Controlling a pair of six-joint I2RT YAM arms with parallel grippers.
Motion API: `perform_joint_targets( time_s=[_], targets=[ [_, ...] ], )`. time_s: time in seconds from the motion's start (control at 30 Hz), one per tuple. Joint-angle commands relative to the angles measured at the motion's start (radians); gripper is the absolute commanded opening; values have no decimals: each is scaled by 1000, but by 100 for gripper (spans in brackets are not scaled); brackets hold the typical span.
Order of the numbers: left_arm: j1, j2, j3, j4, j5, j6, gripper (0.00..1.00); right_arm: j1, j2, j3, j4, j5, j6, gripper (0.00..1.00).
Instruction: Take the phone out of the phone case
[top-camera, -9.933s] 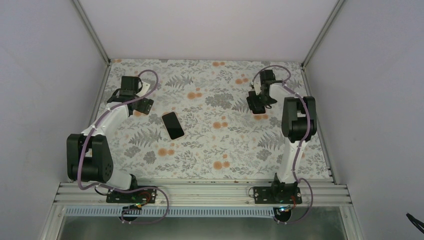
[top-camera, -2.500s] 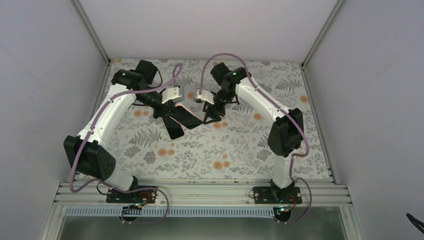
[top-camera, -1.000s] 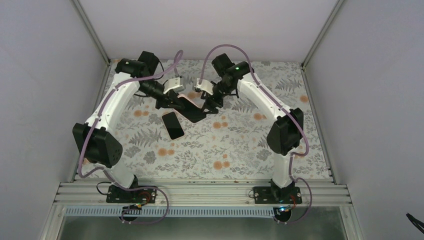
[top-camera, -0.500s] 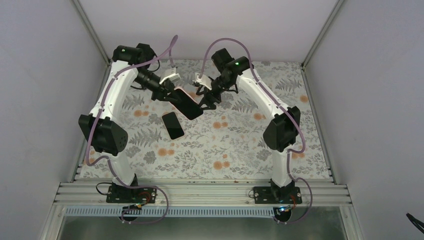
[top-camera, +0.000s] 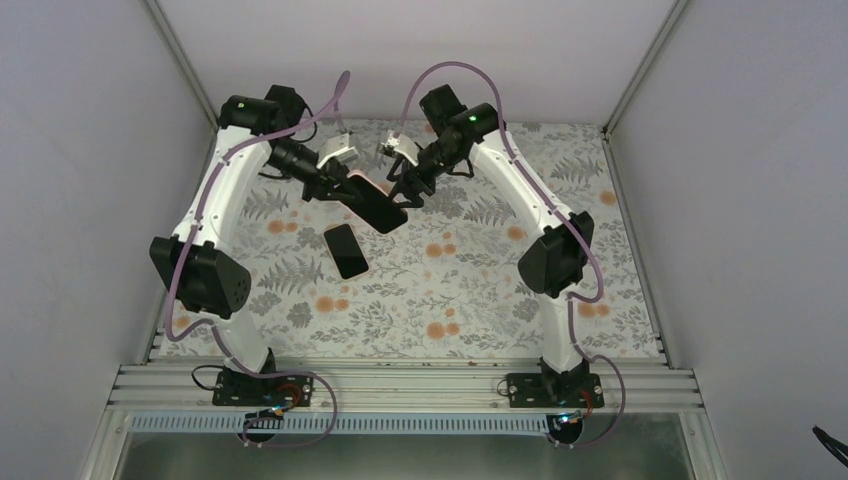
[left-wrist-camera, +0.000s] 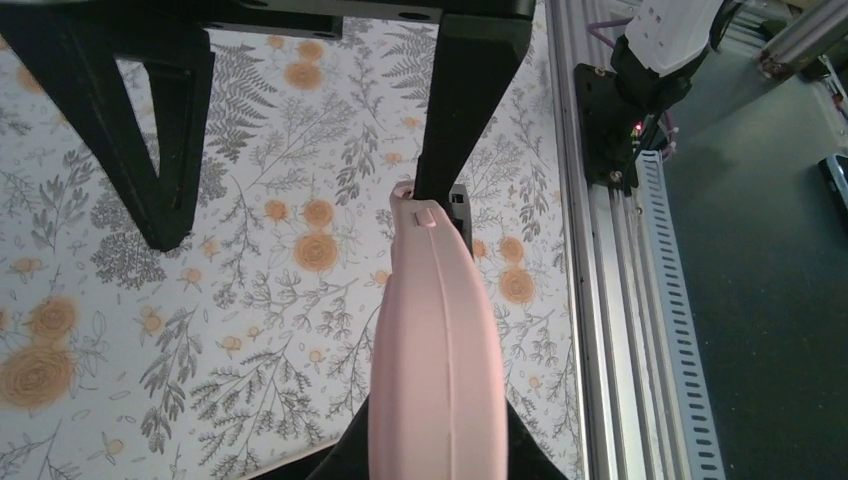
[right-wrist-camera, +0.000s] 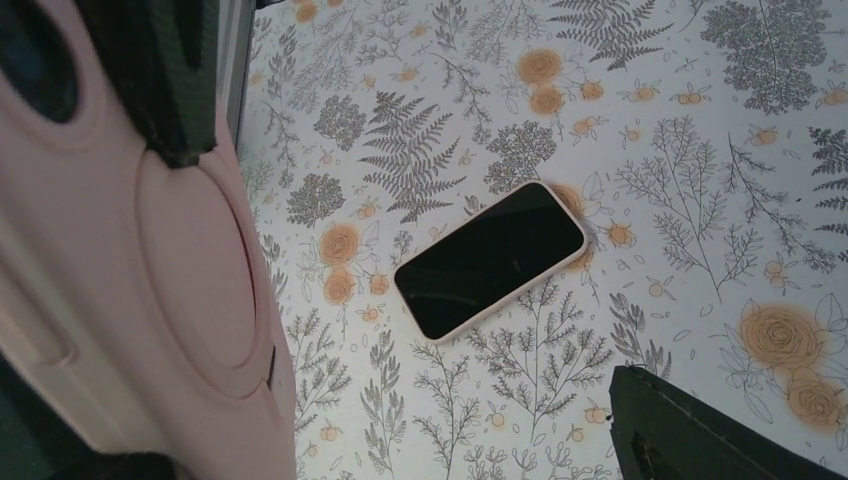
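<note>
My left gripper (top-camera: 345, 190) is shut on a pink phone case (top-camera: 362, 183) and holds it tilted in the air above the table. The phone (top-camera: 382, 212) shows as a dark face inside the case. In the left wrist view the case (left-wrist-camera: 435, 340) stands edge-on between the jaws of my left gripper (left-wrist-camera: 435, 445). My right gripper (top-camera: 405, 188) is open at the case's free end. In the right wrist view the case's back (right-wrist-camera: 150, 300) fills the left side, one of the fingers (right-wrist-camera: 160, 90) lies against it, and the other finger is well apart at the lower right.
A second phone (top-camera: 346, 250) with a pale rim lies screen-up on the flowered table (top-camera: 480, 290), below the held case; the right wrist view shows this second phone (right-wrist-camera: 490, 260) too. Aluminium rails (top-camera: 400, 385) run along the near edge, and grey walls enclose the other three sides.
Over the last few seconds both arms have risen and drawn toward the back of the table, carrying the held case up with them. The phone on the table has not moved.
</note>
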Motion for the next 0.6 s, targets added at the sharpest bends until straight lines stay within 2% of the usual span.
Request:
perform_joint_targets(
  time_s=[0.0,0.23,0.37,0.57],
  targets=[
    [-97,2,-42,378,165,-102,2,199,-7,70,164,-419,154,88],
    [-150,2,-45,389,164,-120,2,233,15,112,127,-447,101,87],
    [-152,20,-23,368,123,-120,2,239,2,115,108,-434,76,72],
    [-147,28,15,275,91,-63,5,237,-76,25,124,-351,55,54]
  ],
)
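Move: The phone in its pink case, held out between the hands by the left one, has its middle about 4 cm back and 4 cm left of the right hand, at its height. The second phone lies flat on the table, roughly 2 cm back, 15 cm left and 25 cm below the right hand. From the left hand, the middle of the held phone is some 6 cm to the right, 1 cm back and 4 cm lower. Drawing back about 1.5 cm, the right hand starts to close its wide-open fingers around the case's free end, to a bit over half open: the finger nearer the base stays against the case by the round ring on its back, while the outer finger swings in towards the case. The left hand keeps its pinch on the other end, easing back a mere half centimetre and rolling slightly. ##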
